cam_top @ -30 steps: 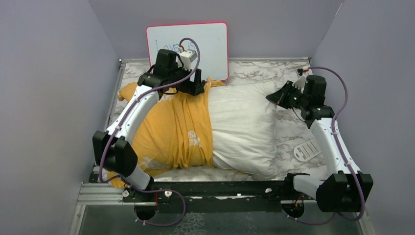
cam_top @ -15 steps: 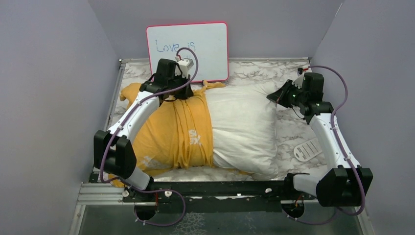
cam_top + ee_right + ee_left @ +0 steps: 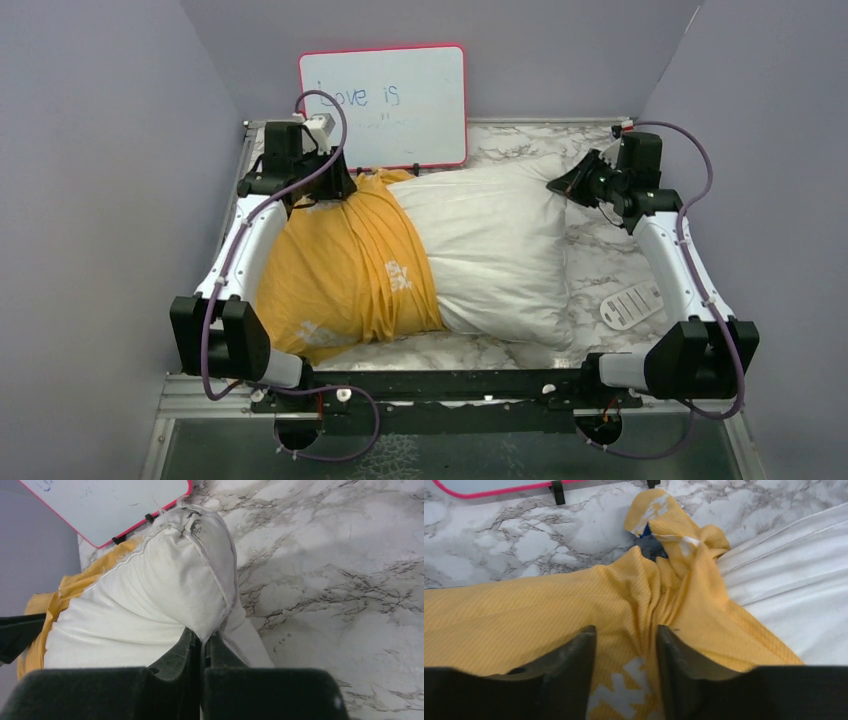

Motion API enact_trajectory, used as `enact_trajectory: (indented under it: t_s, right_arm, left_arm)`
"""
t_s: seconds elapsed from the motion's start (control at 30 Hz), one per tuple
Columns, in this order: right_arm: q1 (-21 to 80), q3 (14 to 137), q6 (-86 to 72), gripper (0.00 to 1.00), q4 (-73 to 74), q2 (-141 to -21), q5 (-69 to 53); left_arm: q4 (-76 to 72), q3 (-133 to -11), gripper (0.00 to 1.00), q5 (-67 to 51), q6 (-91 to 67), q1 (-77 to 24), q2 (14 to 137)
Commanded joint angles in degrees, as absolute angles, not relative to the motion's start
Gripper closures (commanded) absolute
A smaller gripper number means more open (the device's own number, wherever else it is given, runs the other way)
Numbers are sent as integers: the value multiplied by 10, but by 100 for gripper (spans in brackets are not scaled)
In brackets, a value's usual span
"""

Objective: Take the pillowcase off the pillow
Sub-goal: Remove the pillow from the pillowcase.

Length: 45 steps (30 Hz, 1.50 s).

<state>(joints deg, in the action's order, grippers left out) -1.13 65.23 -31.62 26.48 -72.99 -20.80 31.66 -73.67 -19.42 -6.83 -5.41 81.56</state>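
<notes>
The yellow-orange pillowcase (image 3: 340, 270) covers the left part of the white pillow (image 3: 490, 250); the pillow's right part is bare. My left gripper (image 3: 312, 190) hovers over the middle of the case's far edge. In the left wrist view its jaws (image 3: 626, 640) stand apart over a bunched ridge of pillowcase (image 3: 549, 605), with white pillow (image 3: 794, 580) to the right. My right gripper (image 3: 565, 187) is shut on the pillow's far right corner; the right wrist view shows its jaws (image 3: 202, 637) pinching the white fabric of the pillow (image 3: 165, 580), with the pillowcase (image 3: 55, 600) beyond.
A pink-framed whiteboard (image 3: 385, 100) leans on the back wall behind the pillow. A small white slotted disc (image 3: 632, 303) lies on the marble table (image 3: 520, 140) beside the right arm. Grey walls close in on both sides.
The left gripper closed on the pillowcase, dragged it leftward off more of the pillow, and now its jaws have parted. The right gripper kept its hold on the pillow corner.
</notes>
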Motion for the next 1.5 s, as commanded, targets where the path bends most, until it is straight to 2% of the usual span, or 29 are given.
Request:
enact_trajectory:
  t_s: [0.0,0.07,0.27,0.3,0.37,0.4,0.43,0.77,0.93,1.1,1.27,1.47]
  right_arm:
    - [-48,756,-292,99,246,-776,-90]
    - [-49,801,-279,96,271,-809,-79]
    - [-49,868,-249,40,368,-894,-175]
    - [-49,857,-248,35,372,-890,-190]
    - [-49,819,-244,31,363,-860,-208]
    - [-49,793,-243,22,353,-840,-212]
    - [-49,771,-245,17,349,-819,-210]
    - [-49,606,-302,13,402,-571,-151]
    - [-49,558,-340,12,506,-458,-100]
    - [-49,521,-348,11,575,-348,-109]
    - [-48,469,-347,11,593,-306,-162]
    - [-48,436,-368,11,599,-315,-229]
  left_arm:
    - [341,-774,38,-179,-58,-19,803]
    - [340,-784,29,-177,-66,-27,787]
    - [337,-776,18,-192,-82,-75,721]
    - [335,-766,15,-190,-86,-95,710]
    - [332,-750,11,-165,-99,-140,690]
    - [331,-745,11,-146,-105,-168,682]
    - [329,-739,11,-131,-116,-195,677]
    - [305,-683,1,23,-209,-445,636]
    - [297,-630,1,118,-279,-565,608]
    - [288,-567,1,194,-355,-673,571]
    - [276,-507,1,230,-412,-762,559]
    - [281,-486,1,265,-455,-766,570]
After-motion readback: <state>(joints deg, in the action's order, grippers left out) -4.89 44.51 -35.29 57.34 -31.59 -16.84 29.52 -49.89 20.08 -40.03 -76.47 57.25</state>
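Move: The left hand, fingers already partly open at the pillowcase's far side, goes for the near end of the case's mouth, about 29 cm back, 18 cm right and roughly 10 cm lower; the bare pillow's middle lies some 13 cm back, 31 cm right. The right hand still pinches the pillow's far right corner; its near right corner lies about 30 cm back, 2 cm left, 11 cm lower, and the perforated card about 24 cm back, 18 cm right. Open the left gripper wide to finish freeing the case, lift it over the bunched cloth, and sweep it about 28 cm back and 19 cm right, turning clockwise some 20 degrees, then sink beside the mouth's near end. Meanwhile push the held pillow corner forward and right with the right hand, open wide to let go, and draw back towards the near right corner, sinking at the end. ##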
